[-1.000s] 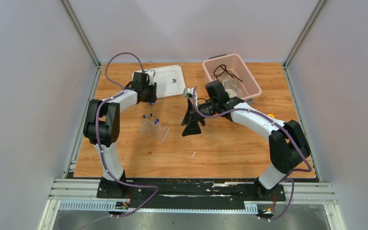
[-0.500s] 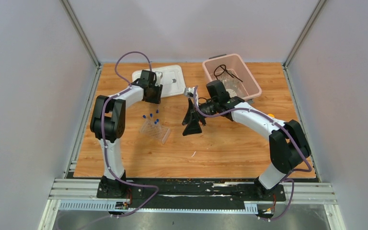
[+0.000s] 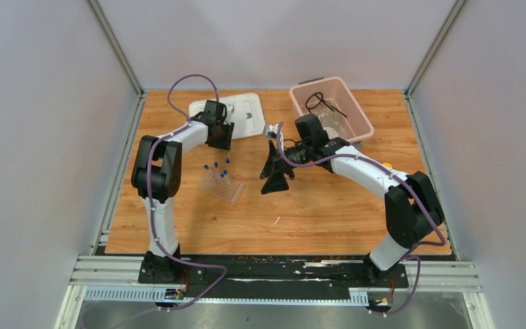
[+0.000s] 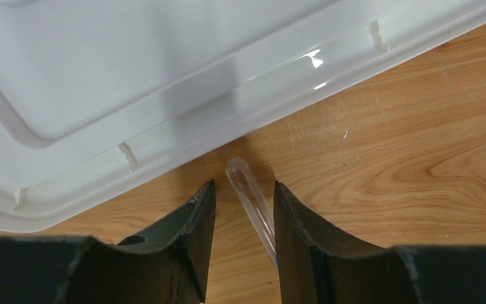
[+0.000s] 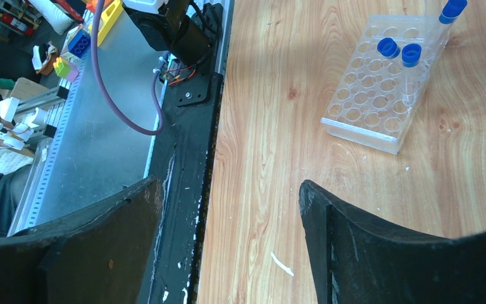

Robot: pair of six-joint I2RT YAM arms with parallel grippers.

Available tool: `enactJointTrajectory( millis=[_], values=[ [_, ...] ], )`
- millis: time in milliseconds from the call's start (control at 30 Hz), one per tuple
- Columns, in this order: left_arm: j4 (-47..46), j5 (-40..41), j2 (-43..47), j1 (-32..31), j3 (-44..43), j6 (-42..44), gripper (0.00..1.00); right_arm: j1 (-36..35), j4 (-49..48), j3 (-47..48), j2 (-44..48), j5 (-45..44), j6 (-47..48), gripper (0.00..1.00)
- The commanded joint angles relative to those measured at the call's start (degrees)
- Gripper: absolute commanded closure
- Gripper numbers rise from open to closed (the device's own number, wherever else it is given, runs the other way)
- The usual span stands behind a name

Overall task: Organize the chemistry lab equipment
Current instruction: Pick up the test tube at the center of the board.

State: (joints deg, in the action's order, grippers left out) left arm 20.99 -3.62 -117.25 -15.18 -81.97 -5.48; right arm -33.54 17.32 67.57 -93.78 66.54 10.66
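A clear tube (image 4: 250,201) lies on the wood just in front of the white lid (image 4: 133,69). My left gripper (image 4: 243,185) is open around it, the tube close to the right finger and a gap on the other side. The clear tube rack (image 3: 222,186) stands mid-table with blue-capped tubes (image 5: 396,49) in it; in the right wrist view the rack (image 5: 380,95) is at the upper right. My right gripper (image 3: 274,173) hangs open over bare wood with nothing between its fingers. A black wire tripod (image 3: 318,101) and clear bags rest inside the pink bin.
The pink bin (image 3: 318,82) stands at the back right, the white lid (image 3: 243,110) at the back centre-left. A small orange object (image 3: 387,164) shows beside the right arm. The table's near edge and black rail (image 5: 183,158) run below the right gripper (image 5: 231,183).
My left gripper has moved right along the lid's front edge and now straddles the tube, its jaws slightly wider. The right arm has not moved.
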Motion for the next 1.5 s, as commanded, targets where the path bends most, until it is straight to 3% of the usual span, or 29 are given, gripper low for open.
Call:
enactJointTrajectory(
  millis=[0,167,333,433,533,867,1333,1467],
  values=[
    [6.5,4.2,-0.5,-1.4,-1.1,-3.6,0.55,0.4,-0.1,2.5,-0.5,2.0,1.0,0.20],
    [7.0,7.5,0.2,-3.6,1.7,-4.6,0.59,0.4,0.0,2.5,-0.5,2.1,1.1,0.20],
    [8.0,6.0,-1.0,-4.8,1.2,-5.6,0.71,0.4,0.0,2.6,-0.3,2.1,1.1,0.20],
    [8.4,3.4,-2.0,-5.0,0.3,-6.0,0.92,0.4,0.0,2.4,-0.1,2.2,1.1,0.20],
    [8.3,0.8,-1.9,-5.4,0.1,-6.0,1.00,0.4,0.3,2.5,0.0,2.1,1.4,0.20],
    [-6.6,-11.8,9.9,-5.9,10.3,-10.9,1.00,0.4,1.4,2.3,1.5,-0.5,4.1,0.20],
    [-34.0,-26.0,25.0,-6.0,26.9,-24.1,1.00,0.5,0.1,0.7,4.7,-4.2,6.8,0.20],
    [-43.8,-31.1,27.8,-6.0,31.3,-28.8,1.00,1.0,-4.1,-1.4,6.4,-3.2,4.4,0.19]
  ],
)
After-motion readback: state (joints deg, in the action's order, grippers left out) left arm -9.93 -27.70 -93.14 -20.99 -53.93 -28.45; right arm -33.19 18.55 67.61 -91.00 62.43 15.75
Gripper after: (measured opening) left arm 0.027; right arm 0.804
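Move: The test tube lies on the board between the left gripper's open fingers, its middle about 2 cm back, 1 cm to the right and 1 cm below, blue cap towards the robot. The white tray's middle is some 11 cm straight ahead of the hand, with its near edge close to the tube's round end; the tube rack stands about 14 cm straight back. From the right gripper the tube is roughly 20 cm ahead, 11 cm left and 17 cm below. Ease the left gripper back and right a little, pinching the test tube between the two fingers. Draw it low over the board, back and to the right, away from the tray, then lift it about 10 cm while still going right, towards the waiting right gripper, rolling the wrist some 35 degrees so the fingers swing out to the right. ##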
